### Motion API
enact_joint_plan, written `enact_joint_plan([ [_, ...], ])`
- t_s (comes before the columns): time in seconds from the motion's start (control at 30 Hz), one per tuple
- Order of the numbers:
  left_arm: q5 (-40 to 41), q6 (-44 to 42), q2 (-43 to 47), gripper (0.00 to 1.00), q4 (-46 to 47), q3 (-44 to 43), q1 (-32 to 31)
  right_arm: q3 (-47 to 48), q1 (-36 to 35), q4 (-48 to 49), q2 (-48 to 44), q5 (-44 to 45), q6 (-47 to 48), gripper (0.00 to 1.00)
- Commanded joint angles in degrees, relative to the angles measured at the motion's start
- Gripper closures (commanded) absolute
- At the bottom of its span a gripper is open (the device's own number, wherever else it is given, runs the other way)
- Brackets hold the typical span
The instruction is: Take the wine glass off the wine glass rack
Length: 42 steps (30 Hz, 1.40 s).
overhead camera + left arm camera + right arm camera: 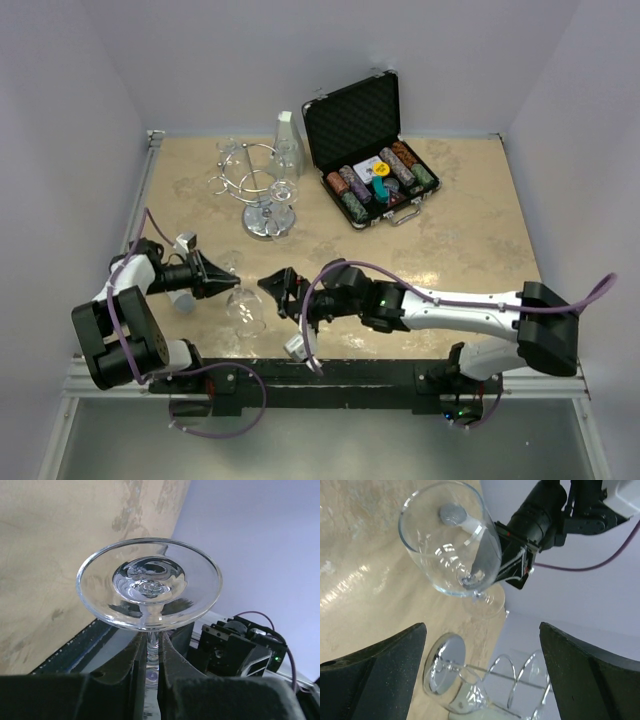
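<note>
My left gripper [222, 279] is shut on the stem of a clear wine glass [243, 302], low over the near left of the table and well away from the wine glass rack [262, 192]. In the left wrist view the stem sits between the fingers of the left gripper [151, 644], and the wine glass's [149, 582] round foot faces the camera just beyond the tips. My right gripper [276, 286] is open, just right of the bowl. In the right wrist view the wine glass [447, 545] shows its open bowl above the right gripper [482, 630], and the rack [520, 680] stands beyond.
The chrome rack has other glasses [285, 190] hanging from its loops. A pale bottle-shaped thing [285, 140] stands behind it. An open black case of poker chips [375, 165] sits at the back right. The table's left rail [140, 200] runs close to the left arm.
</note>
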<state>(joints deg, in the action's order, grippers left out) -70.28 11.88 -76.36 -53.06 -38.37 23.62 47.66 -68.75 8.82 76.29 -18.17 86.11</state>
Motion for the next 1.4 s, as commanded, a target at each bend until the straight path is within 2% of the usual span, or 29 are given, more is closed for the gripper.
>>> enact_joint_plan([
  [0.0,-7.3,5.4,0.9,1.0,0.1,3.8,0.2,-0.2,-2.7,6.3,3.1,-3.4,2.1,0.02],
  [0.3,-6.4,5.6,-0.3,1.0,0.5,4.0,0.0,3.2,-6.0,7.5,10.0,-4.2,4.1,0.01],
  [0.57,-5.4,6.0,0.6,1.0,0.4,4.9,0.0,3.8,-6.2,16.5,13.9,-1.7,1.2,0.02],
  [0.83,-5.0,6.3,0.9,1.0,0.6,5.1,-0.1,3.7,-6.2,19.4,14.9,-3.4,4.8,0.02],
  [1.17,-5.2,7.5,1.5,1.0,1.8,5.9,-0.1,4.4,-6.3,17.9,15.2,-5.0,8.8,0.02],
  [1.37,-5.6,7.6,2.1,1.0,2.0,6.0,-0.1,6.5,-6.3,13.5,16.3,-5.0,9.2,0.05],
])
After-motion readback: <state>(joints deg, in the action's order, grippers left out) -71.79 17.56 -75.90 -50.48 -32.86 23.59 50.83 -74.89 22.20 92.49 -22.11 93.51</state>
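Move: The right hand, empty and wide open, faces the bowl of the wine glass about 7 cm to its left, 3 cm back and 3 cm lower. The left fingers, already on the stem, are about 9 cm to the right hand's left and 3 cm farther forward. The wine glass rack stands some 22 cm ahead of the right hand, 5 cm to its left. From the left hand the bowl lies roughly 6 cm back, 2 cm to the right and slightly lower. The left fingers keep their pinch on the stem, easing some 2 cm back, down and right early on, then holding still. The right hand closes in on the bowl, first back, down and left together, then mostly left, about 7 cm left in all and 4 cm each back and down, turning roughly 10 degrees counter-clockwise. Its fingers stay wide open on either side of the bowl; a touch can't be made out. ##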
